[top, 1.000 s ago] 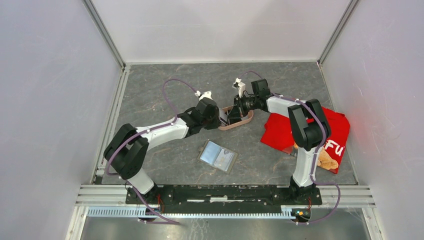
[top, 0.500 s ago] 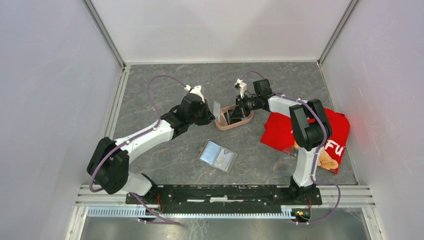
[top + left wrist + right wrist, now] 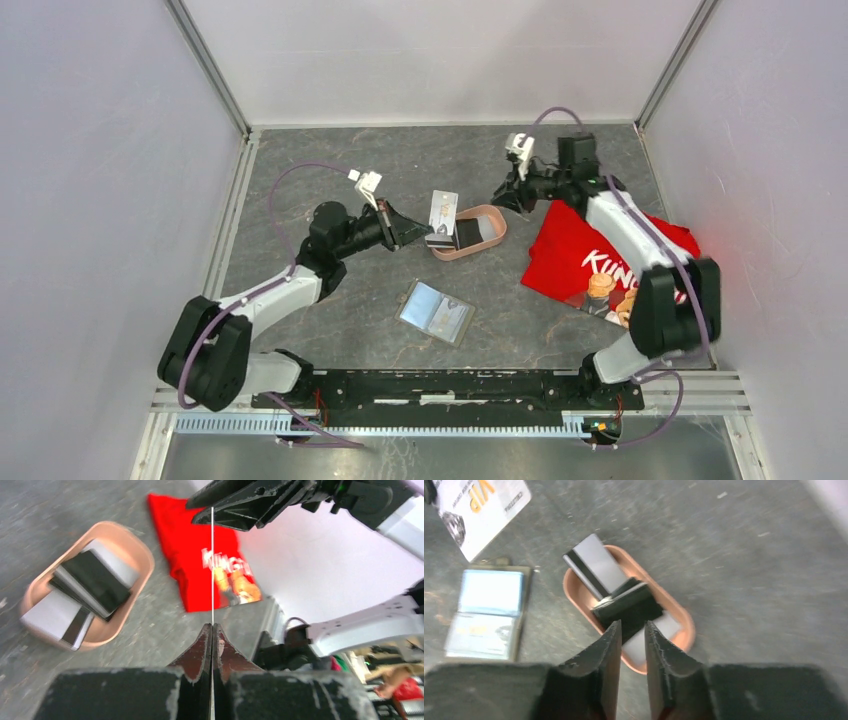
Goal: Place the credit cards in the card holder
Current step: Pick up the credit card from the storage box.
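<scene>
My left gripper [image 3: 428, 238] is shut on one whitish credit card [image 3: 443, 211], held upright just left of the pink tray [image 3: 470, 255]. In the left wrist view that card [image 3: 212, 565] shows edge-on as a thin white line rising from the closed jaws. More credit cards [image 3: 594, 562], grey and black, lie stacked in the tray [image 3: 684, 620]. The card holder [image 3: 436, 312] lies open and flat nearer the arm bases, its two pocket panels facing up. My right gripper [image 3: 503, 192] hovers right of and behind the tray, jaws slightly apart with nothing between them.
A red printed cloth [image 3: 610, 260] lies right of the tray, under the right arm. White walls with metal rails close in the grey table on three sides. The right gripper's dark fingers [image 3: 240, 505] sit just beyond the held card's top edge.
The left arm rose, lifting a card clear of the tray. The right arm pulled away to the back right, and its jaws parted slightly.
</scene>
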You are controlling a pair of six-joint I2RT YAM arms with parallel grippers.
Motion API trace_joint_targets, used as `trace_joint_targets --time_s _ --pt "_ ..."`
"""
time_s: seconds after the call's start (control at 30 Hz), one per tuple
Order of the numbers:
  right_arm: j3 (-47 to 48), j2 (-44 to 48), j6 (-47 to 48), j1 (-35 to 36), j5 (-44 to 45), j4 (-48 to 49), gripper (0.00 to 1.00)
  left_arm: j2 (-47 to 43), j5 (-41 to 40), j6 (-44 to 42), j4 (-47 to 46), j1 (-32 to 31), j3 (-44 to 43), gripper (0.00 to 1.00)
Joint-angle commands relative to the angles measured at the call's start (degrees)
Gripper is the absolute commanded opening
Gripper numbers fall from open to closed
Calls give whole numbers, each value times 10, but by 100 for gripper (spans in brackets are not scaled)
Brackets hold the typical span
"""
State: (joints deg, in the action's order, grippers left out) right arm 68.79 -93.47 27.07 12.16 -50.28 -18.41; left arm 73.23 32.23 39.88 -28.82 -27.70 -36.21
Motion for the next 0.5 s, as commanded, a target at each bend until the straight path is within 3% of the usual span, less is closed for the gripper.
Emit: trace_joint_targets --time_s 0.0,0.07,0.1,0.17,0.23,0.3,0.37,0.47 --pt "-38 138 73 -22 49 22 42 50 150 247 -415 24 43 2" --pt "-66 173 27 -36 25 50 70 106 153 393 -574 29 51 2" --pt "-71 179 5 -46 -16 48 76 142 148 479 -668 29 51 2" --pt "-76 174 -56 -54 -119 47 79 190 144 601 -707 27 40 2" --pt "-114 192 -115 -54 -195 104 78 197 141 649 -707 26 37 2" --pt "-193 239 -223 -56 -202 262 80 192 142 687 -707 27 25 2" --pt "-202 232 -302 -59 -222 294 78 194 144 735 -707 27 5 2" --pt "-225 213 -478 -59 -246 429 80 206 153 776 -707 27 -23 2"
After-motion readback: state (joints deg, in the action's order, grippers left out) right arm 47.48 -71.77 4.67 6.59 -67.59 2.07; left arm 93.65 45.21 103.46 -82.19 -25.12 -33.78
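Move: Held in the left hand's shut fingers, the credit card has its middle about 4 cm ahead, 3 cm right and roughly 1 cm above that hand. From the empty right hand the card is some 10 cm left, 4 cm back and about 5 cm up. The storage box is about 6 cm left and 1 cm back of the right hand, 12 cm below; the card holder lies about 19 cm back, 13 cm left and 14 cm below. Rising clear of the storage box by about 10 cm, the right hand spreads its fingers wide, then draws back some 9 cm while sinking a little and levelling out, to face the credit card across the gap. The left hand keeps its pinch on the card, lifts it roughly 6 cm and rolls its wrist some 45 degrees. ##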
